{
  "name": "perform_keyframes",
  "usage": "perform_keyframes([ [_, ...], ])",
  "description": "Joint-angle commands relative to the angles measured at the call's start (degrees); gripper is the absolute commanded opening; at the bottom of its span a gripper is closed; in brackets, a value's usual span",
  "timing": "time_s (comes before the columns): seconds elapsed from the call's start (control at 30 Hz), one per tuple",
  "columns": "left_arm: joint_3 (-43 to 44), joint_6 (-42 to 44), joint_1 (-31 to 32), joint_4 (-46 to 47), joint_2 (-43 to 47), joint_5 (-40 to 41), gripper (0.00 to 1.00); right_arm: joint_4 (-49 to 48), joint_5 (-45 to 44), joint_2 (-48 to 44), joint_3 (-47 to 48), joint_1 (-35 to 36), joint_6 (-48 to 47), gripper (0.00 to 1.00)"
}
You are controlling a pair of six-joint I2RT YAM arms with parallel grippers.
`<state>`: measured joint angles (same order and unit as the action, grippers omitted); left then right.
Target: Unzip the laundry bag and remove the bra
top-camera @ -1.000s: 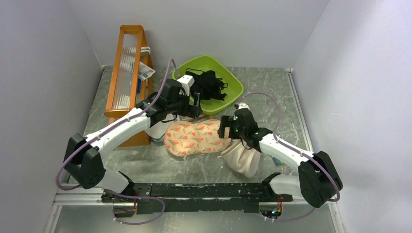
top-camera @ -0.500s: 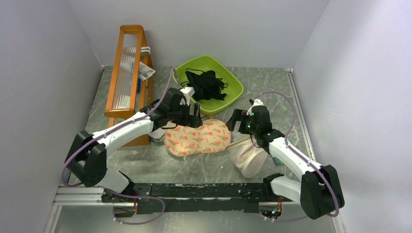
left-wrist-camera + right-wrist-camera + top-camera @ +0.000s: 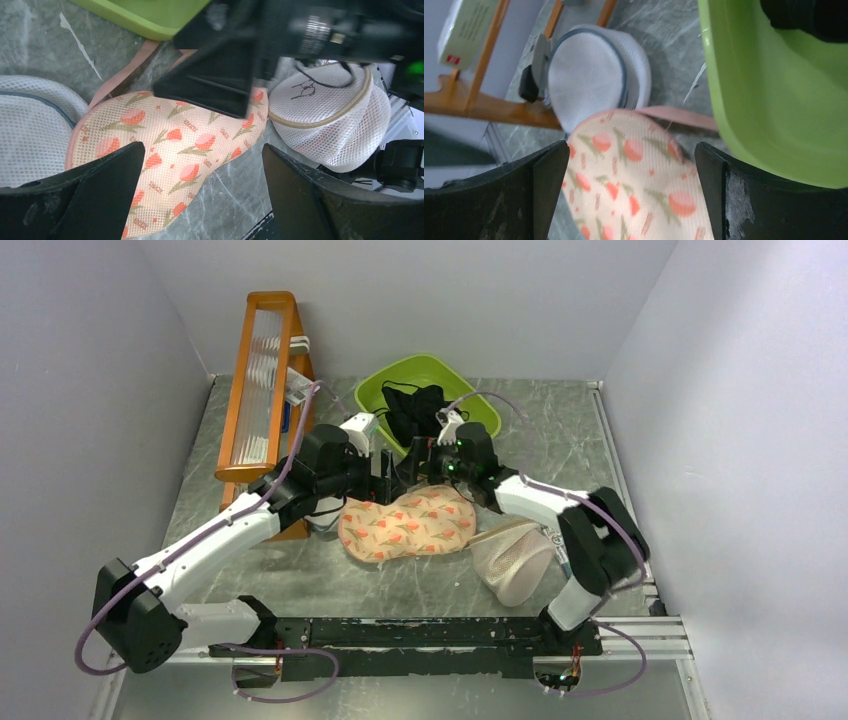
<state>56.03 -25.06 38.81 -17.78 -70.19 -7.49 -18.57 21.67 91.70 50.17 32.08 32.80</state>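
Observation:
The laundry bag [image 3: 405, 523] lies flat on the table, a two-lobed cream pouch with orange-pink print and a pink edge. My left gripper [image 3: 390, 474] hovers open over its far edge, the bag [image 3: 170, 145] and bare table showing between the fingers. My right gripper [image 3: 418, 462] faces it from the right, also open, just above the bag [image 3: 634, 185] and close to the green basin. The two grippers nearly meet, and the right one's black body [image 3: 220, 75] fills the top of the left wrist view. Neither holds anything. The bra is not visible.
A green basin [image 3: 480, 425] with black garments [image 3: 420, 410] sits just behind the bag. A beige mesh pouch [image 3: 510, 555] lies to its right. A round grey-white mesh disc [image 3: 589, 80] lies to its left, by the orange wooden rack [image 3: 262, 390]. A pink strap [image 3: 679, 116] runs from the bag to the basin.
My right arm has swung left from the bag's right end to its far edge by the basin. My left gripper has drawn back a little. Both stayed open.

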Motion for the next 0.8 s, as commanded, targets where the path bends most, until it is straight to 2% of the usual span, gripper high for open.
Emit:
perform_keyframes([
  [0.0,0.29,1.82,0.34,-0.73,3.07,1.35,0.99,-2.41,-0.34,8.71,5.63,0.03,2.04,0.98],
  [0.1,1.36,1.31,0.44,-1.92,2.42,-0.14,0.99,1.30,-4.55,11.80,8.50,-1.13,0.68,0.99],
  [0.2,0.19,0.54,0.48,0.37,1.53,-2.81,0.99,0.60,-6.98,11.61,7.56,-4.96,0.19,0.99],
  [0.37,0.81,-0.96,0.72,2.40,-2.71,-8.88,1.00,0.55,-3.97,11.29,5.29,-12.74,0.42,0.99],
  [0.43,1.57,-1.44,1.11,3.33,-4.66,-9.77,1.00,2.85,-3.86,10.11,5.08,-13.77,-0.98,0.99],
  [0.53,3.30,-1.28,2.34,2.30,-6.89,-8.94,0.99,8.04,-6.98,4.85,3.88,-13.03,-4.72,0.99],
  [0.77,3.16,-1.67,3.91,5.86,-9.61,-8.64,0.99,20.45,-6.15,-9.90,-2.82,-9.52,-9.72,1.00],
])
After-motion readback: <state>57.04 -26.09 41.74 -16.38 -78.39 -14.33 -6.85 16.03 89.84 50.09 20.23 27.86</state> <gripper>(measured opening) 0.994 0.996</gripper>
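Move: The green basin's middle lies about 14 cm ahead of my right hand, 3 cm to its right and 8 cm below, with the black clothes in it. The tulip bag's middle is some 10 cm back and 2 cm left of that hand, 11 cm lower. From my left hand the tulip bag lies 3 cm back, 4 cm right and 16 cm down; the white mesh bag is about 14 cm left and 3 cm ahead, equally low. With my right hand, open, I dip and reach forward about 9 cm at the basin's near left side, sweep some 10 cm right, shoving the basin that way as the wrist swings clockwise about 15 degrees, then draw back off it and rise slightly. My left hand, open too, bobs up, then sinks towards the tulip bag, easing right and a little back. ##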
